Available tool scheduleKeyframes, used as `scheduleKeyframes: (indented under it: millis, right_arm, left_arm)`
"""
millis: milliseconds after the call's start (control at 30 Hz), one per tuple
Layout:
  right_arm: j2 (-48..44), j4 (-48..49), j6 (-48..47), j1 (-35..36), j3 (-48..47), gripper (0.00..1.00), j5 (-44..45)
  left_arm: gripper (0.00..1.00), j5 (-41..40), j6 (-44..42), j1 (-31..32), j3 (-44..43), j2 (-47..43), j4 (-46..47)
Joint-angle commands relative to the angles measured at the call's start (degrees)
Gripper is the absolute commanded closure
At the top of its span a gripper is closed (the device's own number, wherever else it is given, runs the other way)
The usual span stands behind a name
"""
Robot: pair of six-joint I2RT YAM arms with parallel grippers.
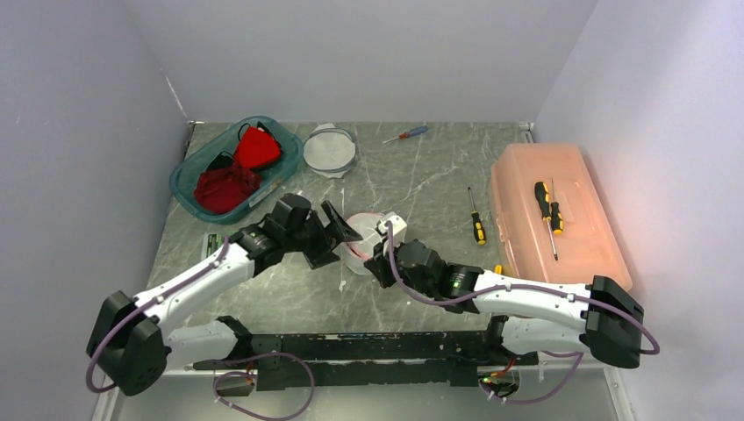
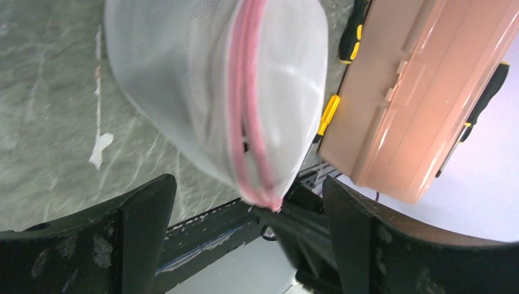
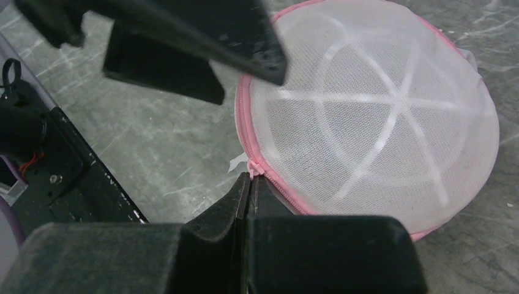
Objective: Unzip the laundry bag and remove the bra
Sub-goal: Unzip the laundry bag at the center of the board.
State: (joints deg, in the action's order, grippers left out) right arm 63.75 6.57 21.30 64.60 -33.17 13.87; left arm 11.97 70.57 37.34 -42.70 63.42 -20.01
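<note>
The laundry bag (image 1: 361,248) is a round white mesh pouch with a pink zipper, held up above mid-table. It fills the right wrist view (image 3: 373,116) and hangs tilted in the left wrist view (image 2: 202,79). My right gripper (image 3: 250,179) is shut on the pink zipper pull (image 3: 254,166) at the bag's near-left rim; in the top view it (image 1: 379,254) is at the bag's right side. My left gripper (image 2: 248,205) is open, its jaws wide on either side of the bag's lower edge, touching nothing; in the top view it (image 1: 345,235) is at the bag's left. The bra is hidden.
A teal basket (image 1: 189,180) with red fabric (image 1: 237,171) stands at the back left, and another round mesh bag (image 1: 332,147) lies beside it. An orange lidded box (image 1: 553,210) with a screwdriver (image 1: 546,210) on top is at the right. More screwdrivers (image 1: 475,219) lie on the table.
</note>
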Motion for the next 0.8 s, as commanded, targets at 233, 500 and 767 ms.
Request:
scheduleKeyframes:
  millis: [233,500,767]
  right_arm:
    - [-1.8,2.1,-2.3,0.3,-1.2,1.0,-1.9]
    - [-2.3,-0.3,-1.0,0.2,-1.2,1.0,1.5]
    - [-5.4,-8.1,2.1,0.2,-1.3,1.0,5.6]
  left_arm:
    - [0.23,2.2,2.2,1.1,-3.9,7.9,10.2]
    - [0.83,2.3,1.4,1.2,-2.7,8.6,12.3]
    - [0.97,1.7,0.0,0.7,-2.6,8.8,12.0]
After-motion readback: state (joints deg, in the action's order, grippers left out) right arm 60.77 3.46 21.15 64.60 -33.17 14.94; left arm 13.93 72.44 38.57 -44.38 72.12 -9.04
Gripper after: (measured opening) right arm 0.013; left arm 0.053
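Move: The left hand, wide open, has the laundry bag's pink zip edge about 3 cm to its right and 2 cm ahead, at its own height. From that hand the zip pull, in the right fingers, is some 5 cm right and 2 cm back, nearly level, and the grey-rimmed bag roughly 23 cm ahead and 5 cm left, some 12 cm below. The zip edge lies about 4 cm ahead of the right hand and 2 cm to its left, level. The left hand slides its open fingers about 4 cm to the right and forward onto the laundry bag's zip edge, a few centimetres beyond the pull, and shuts from wide open to nearly closed, pinching the pink band with hardly any wrist turn. The right hand keeps its grip on the zip pull, almost still, and only towards the end eases about 1 cm to the right and slightly up, away from the newly pinched edge. ##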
